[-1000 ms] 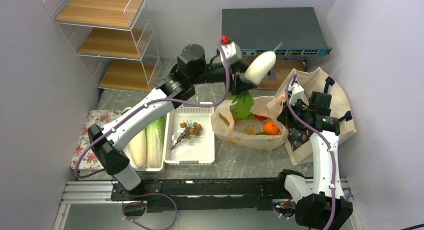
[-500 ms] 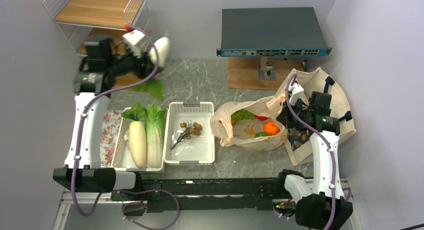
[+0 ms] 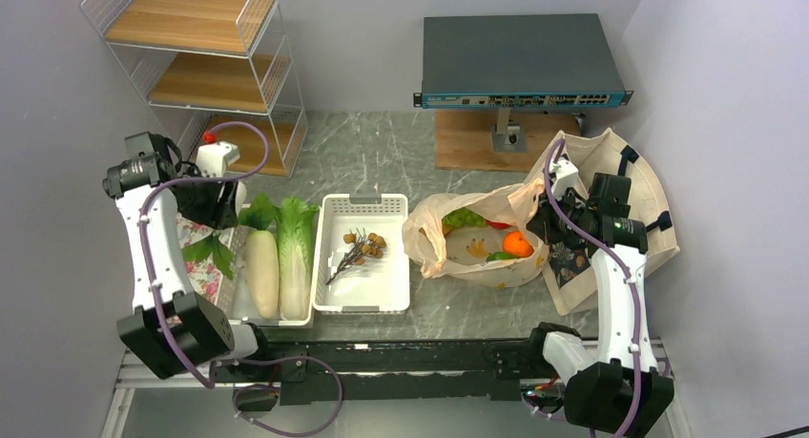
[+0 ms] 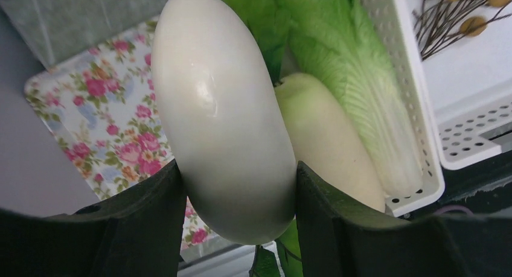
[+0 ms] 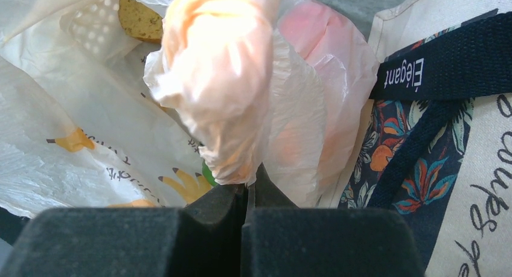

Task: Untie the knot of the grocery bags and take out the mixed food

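My left gripper (image 4: 235,168) is shut on a white radish (image 4: 223,102), hanging over the seam between the floral tray (image 4: 90,102) and the left basket; its green leaves (image 3: 212,252) dangle below. In that basket lie another radish (image 3: 262,271) and a cabbage (image 3: 296,257). My right gripper (image 5: 247,189) is shut on a bunched wad (image 5: 223,78) of the peach plastic bag (image 3: 434,242); whether a knot sits in it I cannot tell. The bag's mouth is open, showing an orange (image 3: 516,242), grapes (image 3: 465,216) and an apple (image 3: 498,223). The canvas tote (image 3: 634,180) lies behind.
A second white basket (image 3: 386,285) holds a twig of brown nuts (image 3: 363,245). A wire shelf (image 3: 205,66) stands at the back left. A grey network switch (image 3: 520,56) sits on a wooden board at the back right. The walls are close on both sides.
My left arm has swung from above the plastic bag to the far left and come down over the tray and basket, carrying the radish. The right arm has not moved.
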`<state>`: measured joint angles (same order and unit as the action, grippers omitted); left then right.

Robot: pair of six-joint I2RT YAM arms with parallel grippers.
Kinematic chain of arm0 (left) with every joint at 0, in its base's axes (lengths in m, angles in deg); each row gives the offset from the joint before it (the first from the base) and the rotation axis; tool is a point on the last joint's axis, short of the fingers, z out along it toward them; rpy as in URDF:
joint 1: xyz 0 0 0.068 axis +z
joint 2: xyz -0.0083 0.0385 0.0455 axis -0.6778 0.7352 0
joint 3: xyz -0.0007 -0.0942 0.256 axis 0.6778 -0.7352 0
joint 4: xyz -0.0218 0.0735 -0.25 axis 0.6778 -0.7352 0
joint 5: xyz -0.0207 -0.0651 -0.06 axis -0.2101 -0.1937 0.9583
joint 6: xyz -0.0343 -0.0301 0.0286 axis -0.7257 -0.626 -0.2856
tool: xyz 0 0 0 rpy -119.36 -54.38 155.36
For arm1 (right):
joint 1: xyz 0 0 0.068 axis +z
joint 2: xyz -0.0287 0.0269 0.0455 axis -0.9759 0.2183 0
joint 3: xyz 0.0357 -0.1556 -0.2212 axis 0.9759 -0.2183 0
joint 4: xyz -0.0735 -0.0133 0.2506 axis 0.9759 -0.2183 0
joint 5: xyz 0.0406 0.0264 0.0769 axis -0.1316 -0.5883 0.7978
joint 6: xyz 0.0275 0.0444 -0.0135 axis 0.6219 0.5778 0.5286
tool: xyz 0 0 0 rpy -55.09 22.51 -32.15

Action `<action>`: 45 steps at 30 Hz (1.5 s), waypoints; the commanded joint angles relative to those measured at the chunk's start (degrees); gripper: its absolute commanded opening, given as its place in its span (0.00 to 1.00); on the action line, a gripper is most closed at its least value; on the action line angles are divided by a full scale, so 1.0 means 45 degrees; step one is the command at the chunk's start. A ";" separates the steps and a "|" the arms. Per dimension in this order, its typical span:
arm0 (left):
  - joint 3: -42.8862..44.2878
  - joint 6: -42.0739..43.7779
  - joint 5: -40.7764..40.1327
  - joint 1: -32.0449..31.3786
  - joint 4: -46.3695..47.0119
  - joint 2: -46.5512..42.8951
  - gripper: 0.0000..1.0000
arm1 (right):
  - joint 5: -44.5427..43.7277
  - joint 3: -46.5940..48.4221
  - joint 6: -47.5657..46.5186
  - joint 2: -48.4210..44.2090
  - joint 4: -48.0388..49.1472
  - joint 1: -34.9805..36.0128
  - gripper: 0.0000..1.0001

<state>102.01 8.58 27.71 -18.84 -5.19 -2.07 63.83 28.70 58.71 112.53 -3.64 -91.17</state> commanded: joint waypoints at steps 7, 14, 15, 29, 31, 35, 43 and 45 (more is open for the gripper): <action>-0.1042 -0.0304 -0.1431 0.0421 0.0232 0.1930 0.00 | 0.0149 0.0151 -0.0301 0.0006 0.0299 0.0016 0.00; -0.3085 0.0059 -0.1306 0.0793 -0.0233 0.0372 0.00 | 0.0002 -0.0013 -0.0335 -0.0179 0.0262 0.0013 0.00; -0.3502 0.0099 -0.1315 0.0797 -0.0161 0.0006 0.00 | 0.0045 -0.0041 -0.0322 -0.0158 0.0289 0.0025 0.00; -0.4525 -0.0122 -0.1239 0.0816 0.0304 -0.1059 0.99 | 0.0186 0.0081 -0.0443 -0.0120 0.0031 0.0030 0.00; -0.4085 -0.0142 -0.1222 0.0835 0.0217 -0.1129 0.99 | 0.0242 0.0105 -0.0395 -0.0156 0.0077 0.0006 0.00; -0.2913 -0.0188 -0.0848 0.0947 -0.0157 -0.1016 0.99 | 0.0406 0.0209 -0.0312 -0.0135 0.0178 0.0018 0.00; 0.2189 -0.0572 0.2503 -0.1396 -0.0078 -0.0738 0.99 | 0.1571 0.0916 -0.0138 -0.0215 0.0352 0.0016 0.00; 0.3175 -0.0701 0.2511 -0.3786 0.0233 -0.0492 0.99 | 0.2071 0.1182 -0.0451 -0.0301 0.0090 0.0030 0.00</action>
<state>107.80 6.07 30.18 -21.42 -5.10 -5.13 66.89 29.49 57.90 112.70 -3.90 -91.17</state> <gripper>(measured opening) 0.994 0.008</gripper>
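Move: The left hand holds the white radish above the left white basket's outer edge; the free strip for it lies about 5 cm back, straight in line sideways and some 12 cm below. Counted from the hand, the long radish is 7 cm to the right and 7 cm back, the cabbage 14 cm right and 3 cm back, and the floral mat 8 cm left and 5 cm back. From the right hand, the strip is roughly 70 cm left and 4 cm back. With the white radish still pinched, the left hand first sinks about 8 cm towards the basket's free strip, then draws back some 8 cm while easing a little lower, its fingers tipping some 20 degrees nearer to straight down. There it opens wide to let go beside the long radish, then climbs away up and forward, the tip undone, while the right fingers keep the grocery bag's rim pinched, all but still. ##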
